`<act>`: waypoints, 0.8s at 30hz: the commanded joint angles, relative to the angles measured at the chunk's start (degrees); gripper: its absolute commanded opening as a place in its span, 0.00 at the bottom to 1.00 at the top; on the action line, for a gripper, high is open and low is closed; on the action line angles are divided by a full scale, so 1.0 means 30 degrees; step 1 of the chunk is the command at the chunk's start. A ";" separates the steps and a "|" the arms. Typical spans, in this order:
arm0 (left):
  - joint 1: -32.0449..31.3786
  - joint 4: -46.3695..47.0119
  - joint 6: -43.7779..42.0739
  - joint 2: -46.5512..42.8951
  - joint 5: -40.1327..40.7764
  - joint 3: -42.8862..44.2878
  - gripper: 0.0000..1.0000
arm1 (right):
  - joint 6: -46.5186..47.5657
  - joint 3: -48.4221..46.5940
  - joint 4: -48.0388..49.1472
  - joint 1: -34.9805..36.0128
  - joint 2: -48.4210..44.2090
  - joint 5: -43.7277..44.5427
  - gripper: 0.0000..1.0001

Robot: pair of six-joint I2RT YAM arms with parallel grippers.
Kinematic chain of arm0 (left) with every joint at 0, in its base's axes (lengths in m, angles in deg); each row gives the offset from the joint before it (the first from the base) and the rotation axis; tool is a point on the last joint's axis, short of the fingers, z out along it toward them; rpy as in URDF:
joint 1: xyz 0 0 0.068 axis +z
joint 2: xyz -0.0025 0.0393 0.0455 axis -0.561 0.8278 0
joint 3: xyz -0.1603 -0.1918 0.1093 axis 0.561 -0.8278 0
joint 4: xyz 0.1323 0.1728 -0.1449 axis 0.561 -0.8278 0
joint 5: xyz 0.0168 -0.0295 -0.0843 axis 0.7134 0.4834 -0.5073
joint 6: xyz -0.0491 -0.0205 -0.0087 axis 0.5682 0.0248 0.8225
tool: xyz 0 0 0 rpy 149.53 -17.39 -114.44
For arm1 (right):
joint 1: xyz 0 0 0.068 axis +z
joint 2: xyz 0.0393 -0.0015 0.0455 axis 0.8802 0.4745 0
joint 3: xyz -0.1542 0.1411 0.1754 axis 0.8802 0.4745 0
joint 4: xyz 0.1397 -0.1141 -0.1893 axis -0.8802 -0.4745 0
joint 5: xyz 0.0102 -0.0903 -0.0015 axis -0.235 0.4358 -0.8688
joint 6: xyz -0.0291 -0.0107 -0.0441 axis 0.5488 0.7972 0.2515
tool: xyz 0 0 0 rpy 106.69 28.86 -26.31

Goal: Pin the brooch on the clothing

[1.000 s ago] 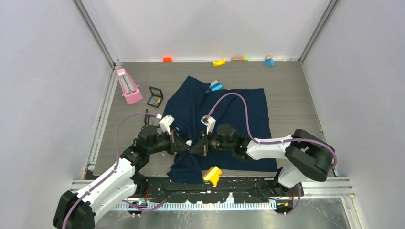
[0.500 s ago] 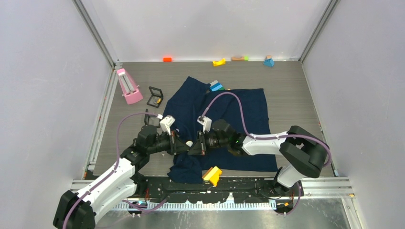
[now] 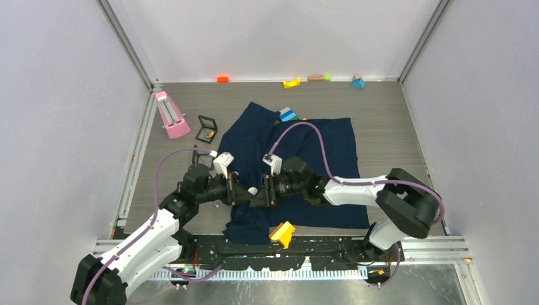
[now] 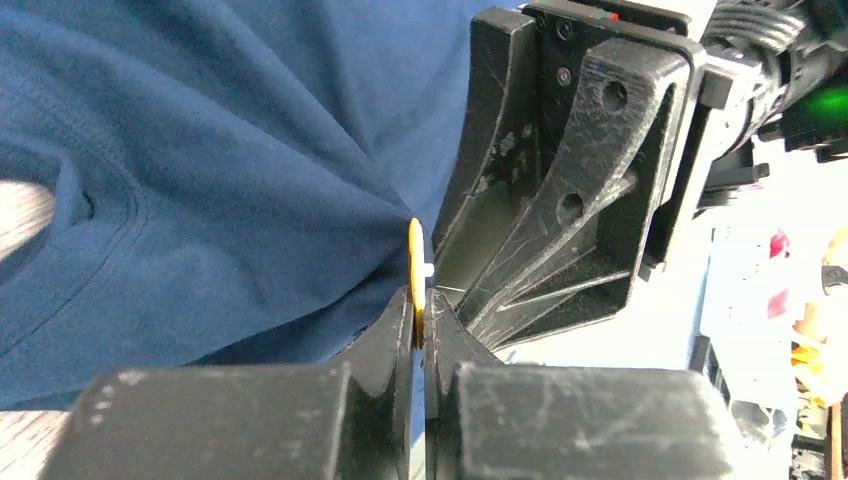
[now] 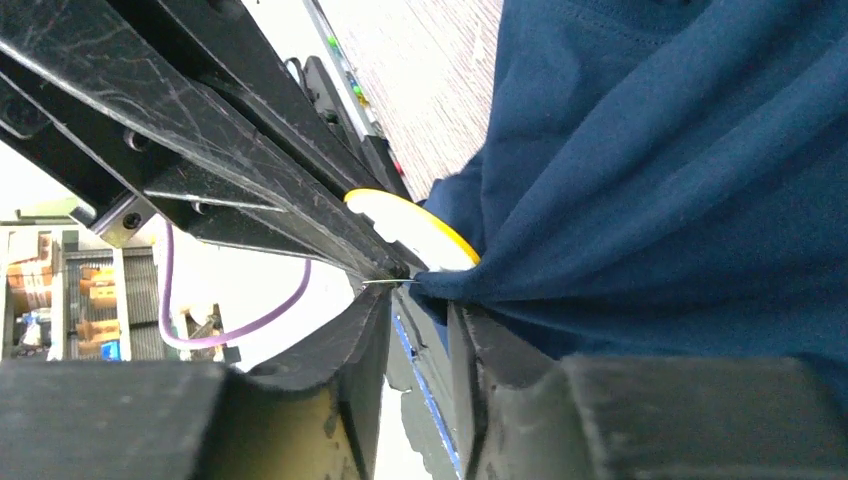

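The clothing [image 3: 318, 146] is a dark navy T-shirt spread on the table, and it fills the left wrist view [image 4: 200, 150] and the right wrist view [image 5: 680, 180]. My left gripper [image 3: 245, 194] [image 4: 421, 300] is shut on the brooch [image 4: 414, 265], seen edge-on as a thin orange-gold disc. In the right wrist view the brooch [image 5: 410, 225] shows a pale face with a yellow rim, pressed against a pulled-up peak of fabric. A thin pin pokes out at that peak. My right gripper [image 3: 256, 198] [image 5: 420, 300] meets the left tip to tip, its jaws parted by a narrow gap.
A yellow wedge block [image 3: 283, 233] lies at the shirt's near edge. A pink object [image 3: 170, 114] and a small black box [image 3: 206, 128] sit at the left. Small coloured blocks [image 3: 291, 82] line the back wall, and blue-green pieces [image 3: 288, 115] rest at the shirt's top edge.
The right gripper moved a little left toward the left gripper, then its jaws parted slightly. The left gripper stayed shut on the brooch.
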State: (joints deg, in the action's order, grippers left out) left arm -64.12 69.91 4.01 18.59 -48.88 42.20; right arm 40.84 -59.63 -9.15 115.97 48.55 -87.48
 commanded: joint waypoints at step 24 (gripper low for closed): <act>0.1123 -0.2700 -0.0472 0.2239 -1.2953 0.7149 0.00 | 0.5621 0.1304 -0.5851 -0.0454 -1.3924 0.0418 0.70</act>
State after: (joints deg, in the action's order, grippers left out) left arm -60.87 58.22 3.44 26.61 -80.40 61.35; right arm 56.80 -54.50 -27.82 114.33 4.92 -84.27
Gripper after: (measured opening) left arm 0.027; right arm 0.694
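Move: Between the left fingertips sits the brooch, about 1 cm right of the hand point and level with it, its pin in a fold of the clothing. From the right hand, which still has the fold between its parting fingers, the brooch lies some 2 cm ahead and 2 cm left, at the same height. The yellow block stands about 13 cm back, 10 cm right and 9 cm below the left hand; the empty black box about 11 cm ahead, 14 cm left and 9 cm below it. Opening its fingers wide to let go of the fold, the right hand lifts some 15 cm and draws off to the right, away from the brooch, rolling about 30 degrees about its own fingers. The left keeps its pinch on the brooch and raises it about 11 cm, then also pulls back towards the robot while turning clockwise some 25 degrees. ##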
